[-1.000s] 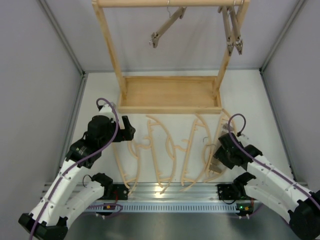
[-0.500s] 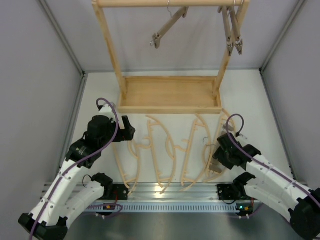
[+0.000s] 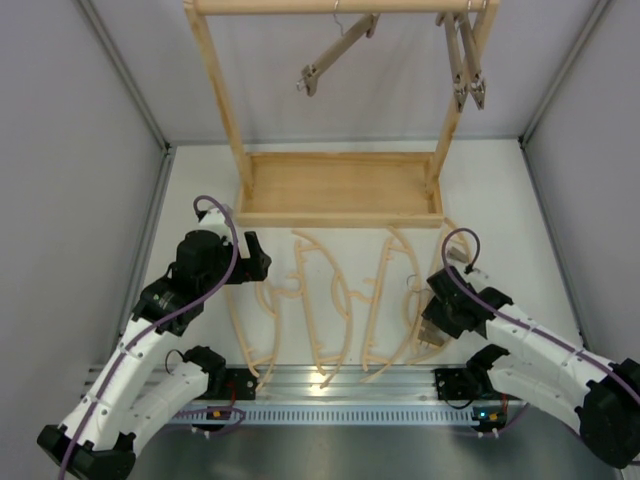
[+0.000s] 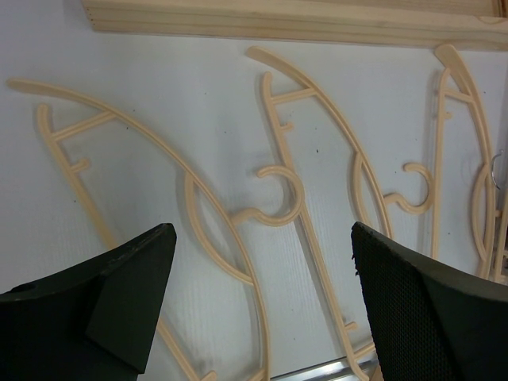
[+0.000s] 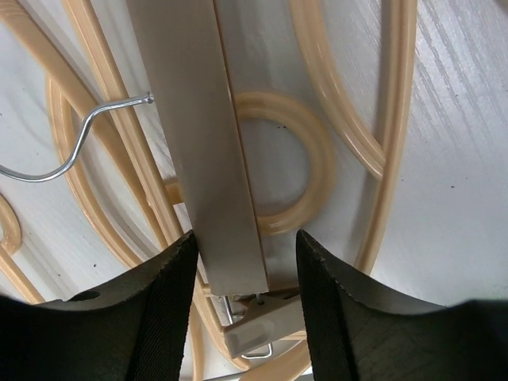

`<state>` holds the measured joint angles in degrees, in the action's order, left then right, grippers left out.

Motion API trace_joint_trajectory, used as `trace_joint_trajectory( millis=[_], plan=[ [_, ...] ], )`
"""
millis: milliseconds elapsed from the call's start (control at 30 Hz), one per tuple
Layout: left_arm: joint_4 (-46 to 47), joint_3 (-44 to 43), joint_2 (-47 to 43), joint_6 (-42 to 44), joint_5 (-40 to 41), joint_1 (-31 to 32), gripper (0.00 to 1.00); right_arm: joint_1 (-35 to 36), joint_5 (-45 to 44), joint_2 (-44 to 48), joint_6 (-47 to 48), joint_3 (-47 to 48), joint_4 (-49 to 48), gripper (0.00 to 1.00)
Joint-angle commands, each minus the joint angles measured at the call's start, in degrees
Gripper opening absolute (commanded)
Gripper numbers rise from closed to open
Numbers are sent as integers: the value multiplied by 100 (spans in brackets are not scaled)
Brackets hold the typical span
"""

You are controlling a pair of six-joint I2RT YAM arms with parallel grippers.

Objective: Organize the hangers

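Note:
Several pale curved hangers [image 3: 330,300] lie side by side on the white table in front of the rack. A straight brown-grey clamp bar [image 5: 202,119] with a small metal hook [image 5: 48,159] lies across the rightmost of them. My right gripper [image 5: 244,238] straddles that bar near its clip end [image 5: 266,321]. The left finger is against the bar and a gap shows at the right finger, so the gripper is open. My left gripper [image 4: 262,230] hovers wide open over the left hangers [image 4: 214,214] and holds nothing. Three clamp bars hang from the rail, one at the middle [image 3: 335,55] and a pair at the right [image 3: 465,60].
The pale wooden rack [image 3: 215,80] stands at the back with its tray base [image 3: 340,185] just beyond the hangers. Grey walls close in both sides. A metal rail [image 3: 340,380] runs along the near edge between the arm bases.
My right arm has shifted slightly left over the clamp bar. The left arm and the hangers have stayed where they were.

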<state>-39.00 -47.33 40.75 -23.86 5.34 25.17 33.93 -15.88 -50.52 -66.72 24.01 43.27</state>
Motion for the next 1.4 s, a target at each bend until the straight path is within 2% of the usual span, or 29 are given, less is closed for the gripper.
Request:
trace_joint_trajectory(
  millis=[0,67,167,300,333,400,767,1133,1367],
  plan=[
    [253,22,-15,30,-34,23,96,140,-231,-37,-148,25,-222,48],
    [253,22,-23,30,-33,23,96,157,-258,-45,-148,16,-222,45],
    [262,22,-32,30,-33,23,96,166,-284,-54,-131,16,-213,35],
    [253,22,-32,30,-33,23,96,175,-302,7,-122,16,-152,15],
    [262,22,-41,30,-33,23,96,184,-302,60,-105,16,-117,7],
    [262,22,-41,30,-33,23,96,184,-293,191,-70,68,-3,2],
    [253,22,-41,30,-7,23,96,184,-223,842,360,824,595,0],
    [253,22,-32,30,28,32,96,263,-161,315,1143,1176,428,0],
    [253,31,-6,13,37,23,96,807,-749,17,792,1238,657,0]
  ],
)
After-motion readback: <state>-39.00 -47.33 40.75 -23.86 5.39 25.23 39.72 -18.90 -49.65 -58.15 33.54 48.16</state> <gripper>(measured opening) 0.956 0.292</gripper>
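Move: The right hand is already low over the near end of the last gray clip hanger, its open fingers either side of the bar; the hanger's middle lies about 6 cm ahead and 2 cm to the right, at nearly the same height. The wooden hanger to its left has its middle some 8 cm left and 4 cm ahead of the hand; the rightmost wooden hanger's is about 5 cm right and 6 cm ahead. From the left hand the gray hanger is roughly 41 cm right, 2 cm back and 20 cm below. The right fingers close from both sides on the gray hanger's bar, just above its near clip, and keep that pinch. The hand then lifts away from the table by about 5 cm, easing a little left and forward, its fingertips tipping slightly outward and the wrist turning some 10 degrees counter-clockwise late in the rise. ##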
